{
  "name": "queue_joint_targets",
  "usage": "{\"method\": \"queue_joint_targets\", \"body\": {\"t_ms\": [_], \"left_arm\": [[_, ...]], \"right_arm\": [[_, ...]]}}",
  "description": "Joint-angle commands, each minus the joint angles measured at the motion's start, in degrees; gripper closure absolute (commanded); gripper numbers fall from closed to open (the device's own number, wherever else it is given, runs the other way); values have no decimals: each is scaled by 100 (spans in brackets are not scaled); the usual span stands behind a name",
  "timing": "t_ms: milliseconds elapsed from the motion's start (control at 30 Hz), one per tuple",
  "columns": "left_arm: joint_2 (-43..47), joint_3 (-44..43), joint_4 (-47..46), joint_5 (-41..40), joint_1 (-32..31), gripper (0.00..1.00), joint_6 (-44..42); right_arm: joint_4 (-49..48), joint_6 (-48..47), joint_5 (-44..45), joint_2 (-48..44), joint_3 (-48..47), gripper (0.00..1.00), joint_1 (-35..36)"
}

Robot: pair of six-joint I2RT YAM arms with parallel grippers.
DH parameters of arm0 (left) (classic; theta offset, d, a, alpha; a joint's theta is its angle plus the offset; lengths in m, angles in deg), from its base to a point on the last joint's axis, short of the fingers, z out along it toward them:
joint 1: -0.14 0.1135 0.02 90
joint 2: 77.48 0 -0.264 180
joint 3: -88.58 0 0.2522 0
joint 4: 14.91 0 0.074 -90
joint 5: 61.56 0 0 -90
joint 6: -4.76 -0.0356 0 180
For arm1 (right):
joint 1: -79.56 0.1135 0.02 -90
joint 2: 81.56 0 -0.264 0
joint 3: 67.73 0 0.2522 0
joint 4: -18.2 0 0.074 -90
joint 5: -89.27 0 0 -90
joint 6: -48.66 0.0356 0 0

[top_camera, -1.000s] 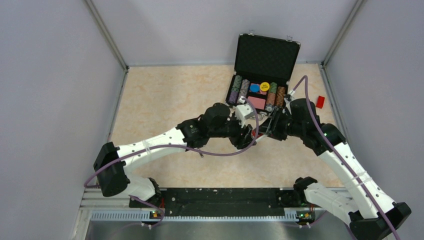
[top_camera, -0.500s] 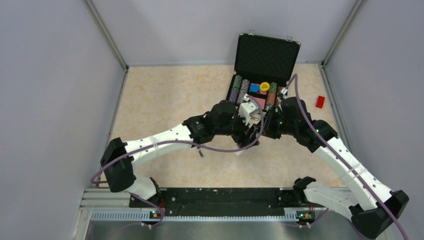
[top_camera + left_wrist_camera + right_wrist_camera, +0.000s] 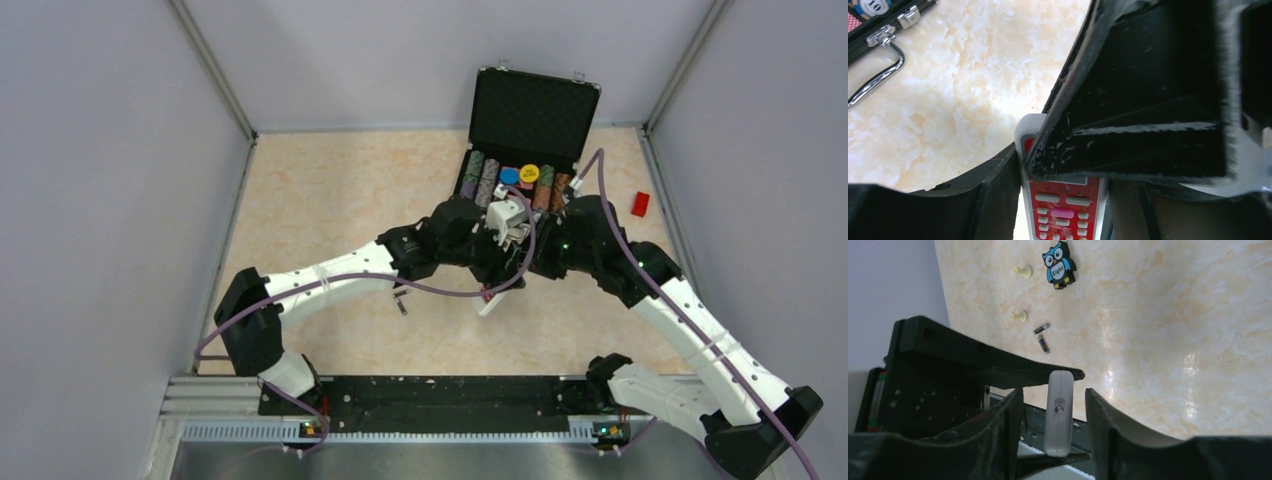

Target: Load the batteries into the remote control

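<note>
The remote control [image 3: 1063, 210] shows its red face and white buttons in the left wrist view. My left gripper [image 3: 1063, 200] is shut on it across its width, above the table. In the right wrist view its white end [image 3: 1059, 415] stands between the fingers of my right gripper [image 3: 1054, 400], which is open with a gap on each side. From above, both grippers meet at mid-table over the remote control [image 3: 490, 300]. Two batteries [image 3: 1041, 328] [image 3: 1043, 344] lie on the table beyond, small and dark with pale ends.
An open black case [image 3: 520, 180] of poker chips stands just behind the grippers, with its handle [image 3: 873, 80] close by. A small red block [image 3: 640, 204] lies at the right wall. A blue owl toy [image 3: 1058, 265] and two cream pegs [image 3: 1022, 271] [image 3: 1019, 316] lie near the batteries.
The left arm has stretched further right and toward the case, carrying the remote control. The right wrist has hardly moved, its gripper has opened a little, and the two grippers still overlap.
</note>
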Motion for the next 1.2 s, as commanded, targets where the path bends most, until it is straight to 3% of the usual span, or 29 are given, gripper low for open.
{"method": "queue_joint_targets", "body": {"t_ms": [0, 233, 400, 533, 700, 867, 1167], "left_arm": [[620, 342, -1007, 386, 351, 100, 579], [1766, 1324, -2798, 860, 1440, 100, 1951], [2480, 1770, -4244, 514, 1853, 100, 2896], [2613, 1466, -4337, 397, 1885, 100, 3487], [2547, 1145, -4058, 325, 1918, 100, 4311], [2456, 1157, -4301, 414, 1940, 100, 4715], [2396, 1145, -4271, 386, 1949, 100, 4810]], "right_arm": [[-280, 360, 197, -419, -383, 45, 87], [-1071, 1059, 171, -982, -132, 28, 81], [-3464, 1688, -857, -1074, 918, 23, 89], [-4827, 1341, -1341, -719, 1082, 19, 221], [-5475, 63, -1679, -315, 564, 12, 704], [-6178, -127, -2087, -165, 532, 9, 798], [-6201, -354, -2202, -216, 613, 6, 944]]}}
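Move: The left hand already holds the remote control near its display end; its middle lies about 3 cm back, 2 cm left and 3 cm below that hand. From that hand, the batteries lie roughly 5 cm ahead, 21 cm left; the owl block 16 cm ahead, 15 cm left, both some 19 cm below. From the right hand, the remote's middle is about 5 cm back, 5 cm left and 4 cm below. Left lifts the held remote some 23 cm, leftward too, rolling 50 degrees; right, opening wide, rises leftward facing it. ##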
